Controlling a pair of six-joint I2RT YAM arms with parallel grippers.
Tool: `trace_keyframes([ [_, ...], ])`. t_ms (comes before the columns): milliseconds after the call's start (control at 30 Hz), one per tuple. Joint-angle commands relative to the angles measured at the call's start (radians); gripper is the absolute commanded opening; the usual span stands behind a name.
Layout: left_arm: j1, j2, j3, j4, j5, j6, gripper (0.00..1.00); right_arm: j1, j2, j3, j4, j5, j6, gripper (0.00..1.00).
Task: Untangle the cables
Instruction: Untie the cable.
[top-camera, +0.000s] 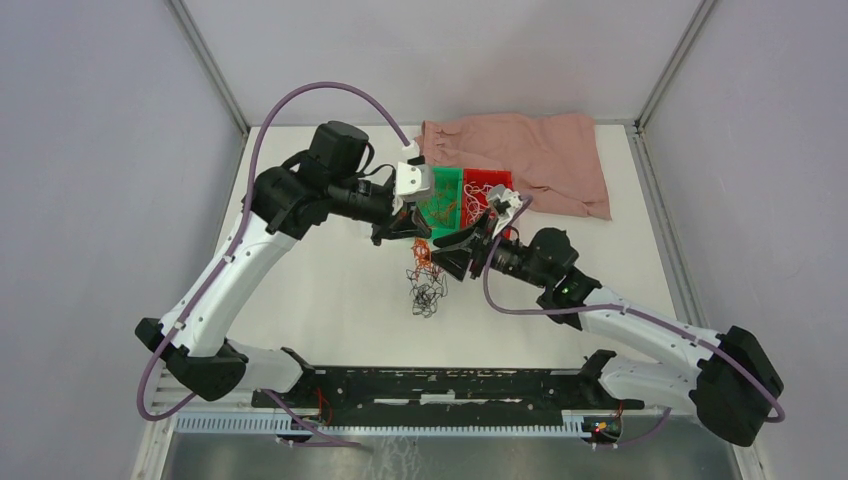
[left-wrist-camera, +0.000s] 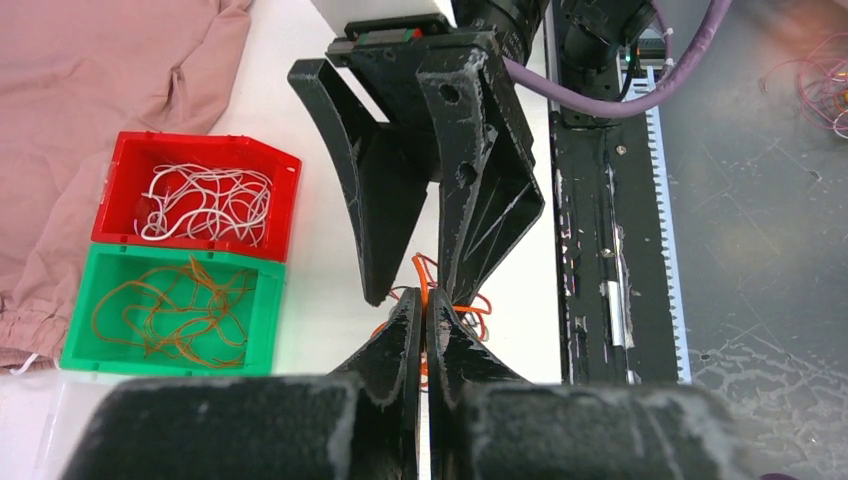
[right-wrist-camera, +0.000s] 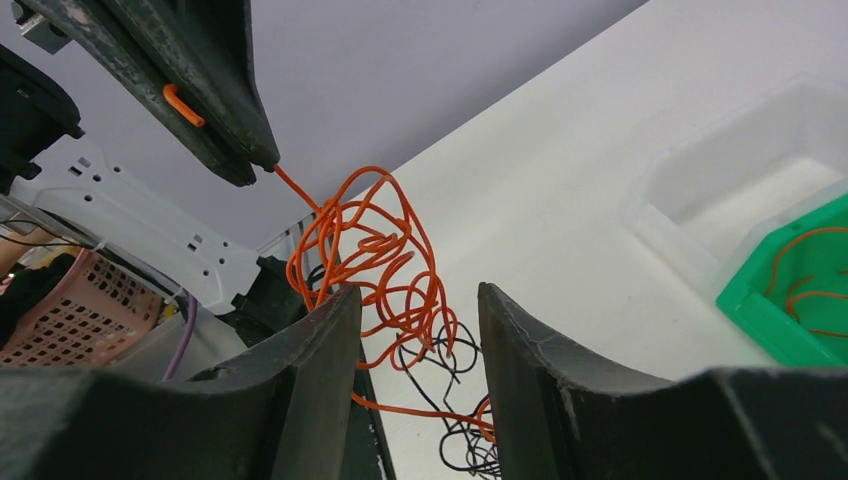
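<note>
A tangle of orange and black cables (top-camera: 427, 285) hangs above the table's middle, its lower black part reaching the table. My left gripper (left-wrist-camera: 425, 297) is shut on an orange strand (left-wrist-camera: 424, 272) at the top of the tangle. In the right wrist view that strand runs from the left gripper's fingertips (right-wrist-camera: 255, 160) down into the orange loops (right-wrist-camera: 370, 250). My right gripper (right-wrist-camera: 418, 290) is open just below, its two fingers either side of the loops without pinching them. In the top view the left gripper (top-camera: 403, 228) and right gripper (top-camera: 455, 255) nearly meet.
A red bin (left-wrist-camera: 120, 170) of white wires and a green bin (left-wrist-camera: 75, 330) of orange-brown wires stand side by side beyond the grippers. A clear bin (right-wrist-camera: 700, 160) adjoins the green one. A pink cloth (top-camera: 540, 155) lies at the back.
</note>
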Motion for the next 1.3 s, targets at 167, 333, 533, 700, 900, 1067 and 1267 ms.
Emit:
trace_keyframes([
  [167,0.003,-0.029,-0.009,0.053,0.025,0.006,0.03,0.024,0.058,0.089,0.108,-0.032,0.048,0.43],
  [333,0.003,-0.037,-0.006,0.059,0.067,-0.014,0.03,0.033,0.095,0.103,0.094,0.065,0.080,0.21],
  [533,0.005,-0.068,0.010,-0.008,0.104,0.050,0.03,0.029,0.013,-0.014,0.075,0.299,0.067,0.02],
  [700,0.004,-0.078,0.019,-0.083,0.107,0.100,0.03,0.005,-0.061,-0.075,0.012,0.371,0.065,0.01],
  [900,0.006,-0.090,0.038,-0.166,0.056,0.181,0.03,-0.042,-0.130,-0.122,-0.118,0.398,0.058,0.01],
  [1067,0.006,-0.117,0.071,-0.192,-0.059,0.239,0.03,-0.107,-0.194,-0.169,-0.250,0.455,0.034,0.01],
  [1267,0.006,-0.197,0.018,0.000,-0.352,0.216,0.03,-0.131,-0.250,-0.179,-0.383,0.504,-0.024,0.01],
])
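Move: The clump of orange cable hangs from the left fingers, about 7 cm straight below the left hand point. From the right hand's open fingers it is just 3 cm to the left, about level in depth and height. The black cable dangles below it, roughly 15 cm under the right hand and 3 cm to its left. The green box stands some 20 cm ahead of the right hand and 25 cm below, with the red box 10 cm to the right of the green one. The right fingers shut on a strand of the orange clump while that hand eases about 2 cm left. The right hand then pulls the strand away to the right, down and somewhat forward, ending about 10 cm right of its start and turned some 30 degrees clockwise. The left hand keeps its pinch on the orange end, first drawing back 3 cm, then swinging left and partly forward again as it tilts. ##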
